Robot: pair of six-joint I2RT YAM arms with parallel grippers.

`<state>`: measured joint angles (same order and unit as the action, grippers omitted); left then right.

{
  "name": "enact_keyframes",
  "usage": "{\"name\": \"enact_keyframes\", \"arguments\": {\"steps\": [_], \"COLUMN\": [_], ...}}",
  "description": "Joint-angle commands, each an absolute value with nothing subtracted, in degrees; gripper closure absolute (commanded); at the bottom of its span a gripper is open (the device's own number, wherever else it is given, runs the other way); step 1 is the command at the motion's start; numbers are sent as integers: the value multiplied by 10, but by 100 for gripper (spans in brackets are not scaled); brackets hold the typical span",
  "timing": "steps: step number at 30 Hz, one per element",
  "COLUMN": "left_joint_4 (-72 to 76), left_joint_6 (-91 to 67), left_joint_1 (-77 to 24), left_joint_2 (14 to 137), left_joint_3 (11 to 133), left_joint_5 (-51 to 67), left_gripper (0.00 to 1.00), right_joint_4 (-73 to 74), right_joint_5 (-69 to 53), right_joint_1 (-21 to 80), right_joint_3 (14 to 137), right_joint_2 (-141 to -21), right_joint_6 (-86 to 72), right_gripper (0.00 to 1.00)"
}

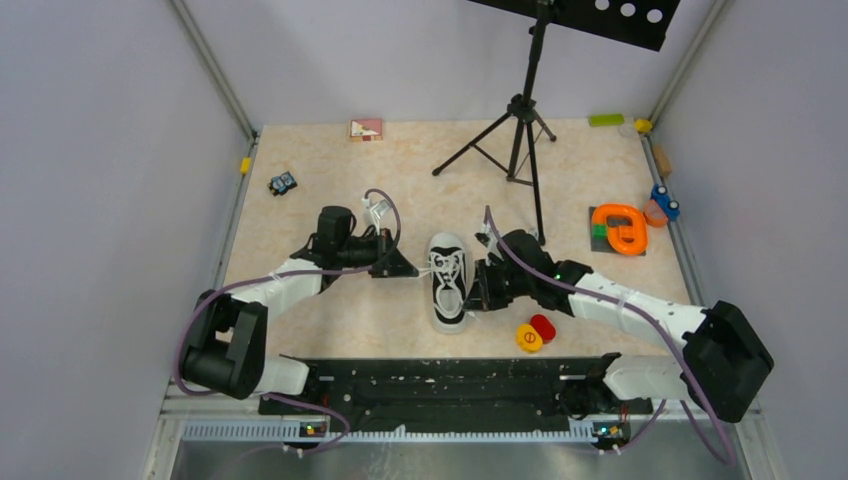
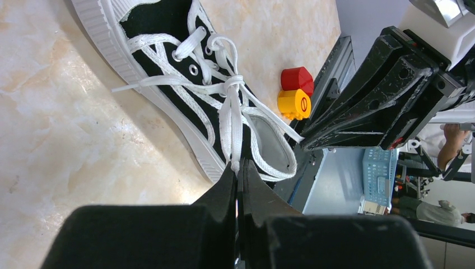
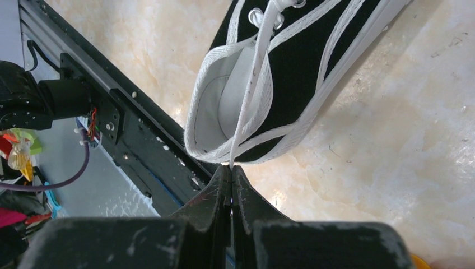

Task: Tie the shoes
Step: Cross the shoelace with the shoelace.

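Note:
A small black sneaker with white laces, white toe cap and white sole rim lies mid-table, toe pointing away. My left gripper sits just left of it, shut on a white lace that runs taut from a knot over the eyelets into the fingertips. On the shoe's right, my right gripper is shut on the other lace, which stretches across the shoe's opening to the tips. In the left wrist view the shoe lies diagonally, and the right gripper shows beyond it.
A red and a yellow round piece lie near the right arm. A black tripod stands behind the shoe. An orange ring toy is at the right, a small toy car at the left, a card at the back.

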<state>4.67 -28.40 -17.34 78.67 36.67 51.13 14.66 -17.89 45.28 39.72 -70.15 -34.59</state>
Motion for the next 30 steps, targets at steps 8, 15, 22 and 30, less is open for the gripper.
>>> {"name": "enact_keyframes", "arguments": {"steps": [8, 15, 22, 30], "left_joint_4": [68, 54, 48, 41], "left_joint_6": [-284, -272, -275, -272], "left_joint_1": [-177, -177, -177, -185], "left_joint_2": [784, 786, 782, 754], "left_joint_3": [386, 390, 392, 383], "left_joint_5": [518, 528, 533, 542], "left_gripper": [100, 100, 100, 100], "right_joint_4": [136, 149, 166, 160], "right_joint_5": [-187, -183, -151, -68], "right_joint_1": [467, 471, 470, 459], "right_joint_3": [384, 392, 411, 450], "right_joint_2": [-679, -680, -684, -686], "right_joint_6": [-351, -337, -333, -345], "right_gripper": [100, 100, 70, 51]}}
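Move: The knot of crossed shoelace sits on the shoe about 8 cm ahead of the right hand, 4 cm to its left and a centimetre or so below its fingertips. The shoe opening is nearer, roughly 2 cm ahead, 4 cm left and 3 cm down. The red block lies some 16 cm to that hand's right, 6 cm back and 8 cm below. From the left hand the knot is about 6 cm right, 1 cm ahead and 2 cm lower. The shoelace end in the right fingertips, already drawn taut back over the shoe opening, is taken about 1 cm farther back and slightly down, then let go as the fingers open to about half and the hand eases a centimetre right. The open right hand then starts forward, some 1.5 cm, while the left hand keeps its shut grip on the other end almost in place. ##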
